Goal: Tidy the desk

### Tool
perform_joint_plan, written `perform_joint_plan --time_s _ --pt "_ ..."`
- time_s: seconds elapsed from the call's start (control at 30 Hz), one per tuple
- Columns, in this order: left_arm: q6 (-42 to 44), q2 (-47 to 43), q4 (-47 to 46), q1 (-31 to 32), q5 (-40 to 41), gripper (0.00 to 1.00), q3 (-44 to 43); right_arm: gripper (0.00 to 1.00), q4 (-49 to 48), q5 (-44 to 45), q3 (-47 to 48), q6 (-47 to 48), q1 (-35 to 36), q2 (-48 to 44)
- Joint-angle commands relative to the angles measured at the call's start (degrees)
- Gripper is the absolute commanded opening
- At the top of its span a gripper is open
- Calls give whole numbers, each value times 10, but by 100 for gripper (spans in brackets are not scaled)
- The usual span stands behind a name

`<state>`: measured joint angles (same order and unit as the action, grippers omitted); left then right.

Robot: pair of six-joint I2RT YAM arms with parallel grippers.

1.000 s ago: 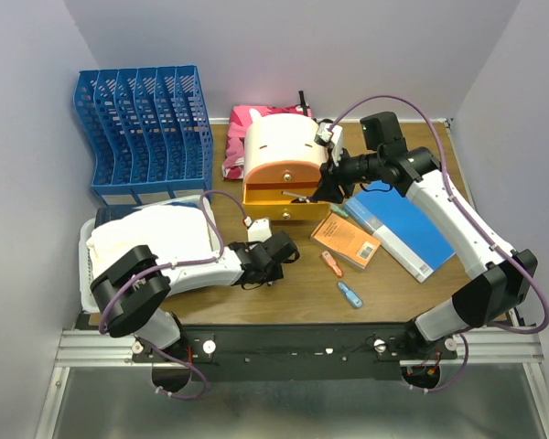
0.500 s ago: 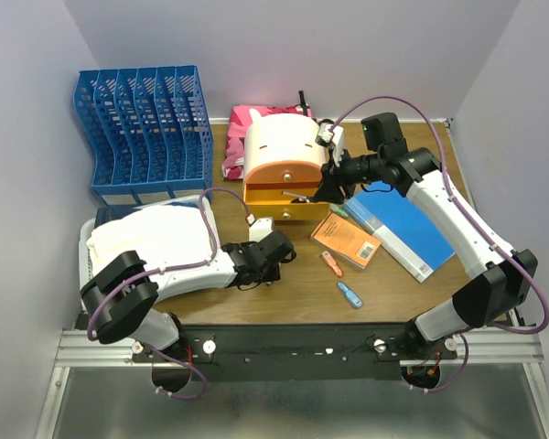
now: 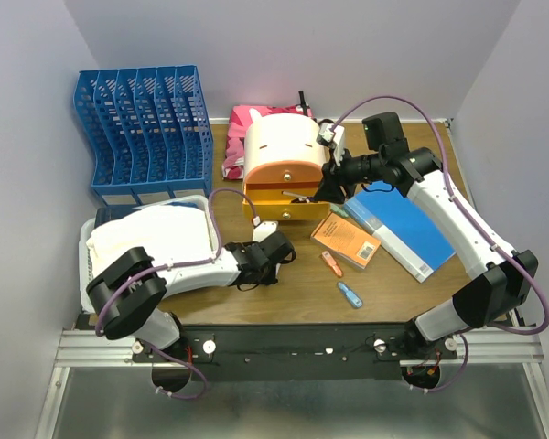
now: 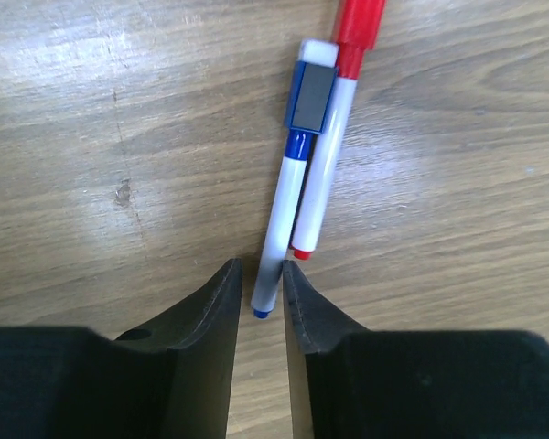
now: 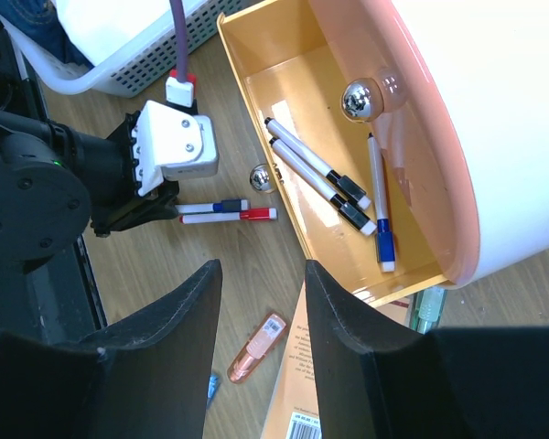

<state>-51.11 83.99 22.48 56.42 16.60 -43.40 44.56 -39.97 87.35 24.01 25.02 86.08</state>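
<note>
On the brown desk [image 3: 302,297] a blue-capped marker [image 4: 288,210] and a red-capped marker [image 4: 334,137] lie side by side. My left gripper [image 4: 261,293] is low over the desk. Its jaws stand narrowly on either side of the blue marker's tail end, with a sliver of gap still showing on the left. The right wrist view shows the same pair of markers [image 5: 224,211] just past the left gripper [image 5: 169,208]. My right gripper [image 5: 261,270] hangs open and empty above the pulled-out yellow drawer [image 5: 284,101] of the white and orange drawer unit [image 3: 279,155]. Three markers lie in that drawer.
A blue file rack [image 3: 142,128] stands at the back left, and a white basket with cloth [image 3: 146,238] sits in front of it. An orange book [image 3: 346,240], a blue folder [image 3: 403,229], a peach tube [image 3: 331,263] and a small blue item [image 3: 349,294] lie to the right.
The left gripper's jaws have narrowed around the blue marker's end, and the left arm has shifted slightly. The right arm has not moved.
</note>
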Motion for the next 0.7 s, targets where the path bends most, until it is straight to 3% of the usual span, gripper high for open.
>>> perform_joint_plan --time_s 0.0,0.17,0.4,0.67 --pt "15 26 6 -2 -9 32 -2 50 -8 -13 -2 -5 -5 -8" --pt "33 54 13 -2 -10 29 -16 50 -8 -14 -3 -5 -7 -7" --pt "60 48 35 -1 4 5 -22 50 -7 -15 -1 -5 -10 -7" --pt "145 -78 24 -1 -21 0 -10 50 18 -41 -6 22 -11 -7"
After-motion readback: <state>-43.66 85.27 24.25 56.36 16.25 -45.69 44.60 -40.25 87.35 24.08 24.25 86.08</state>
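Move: Between the left hand's slightly parted fingertips lies the tail of the blue marker; its middle is about 5 cm ahead, 1 cm to the right and 1 cm lower. The red marker lies against its right side, its middle some 7 cm ahead and 3 cm right of the hand. The open drawer is roughly 17 cm ahead and 3 cm right. From the high, waiting right hand, the blue marker is about 7 cm back, 8 cm left and 25 cm below. Sinking a last half centimetre, the left hand eases under 1 cm forward and to the right while its fingers close from about a third open to nearly shut, pinching the blue marker near its tail. The wrist turns some 5 degrees clockwise, and at the end the hand begins to rise, by about half a centimetre, shifting slightly left. ##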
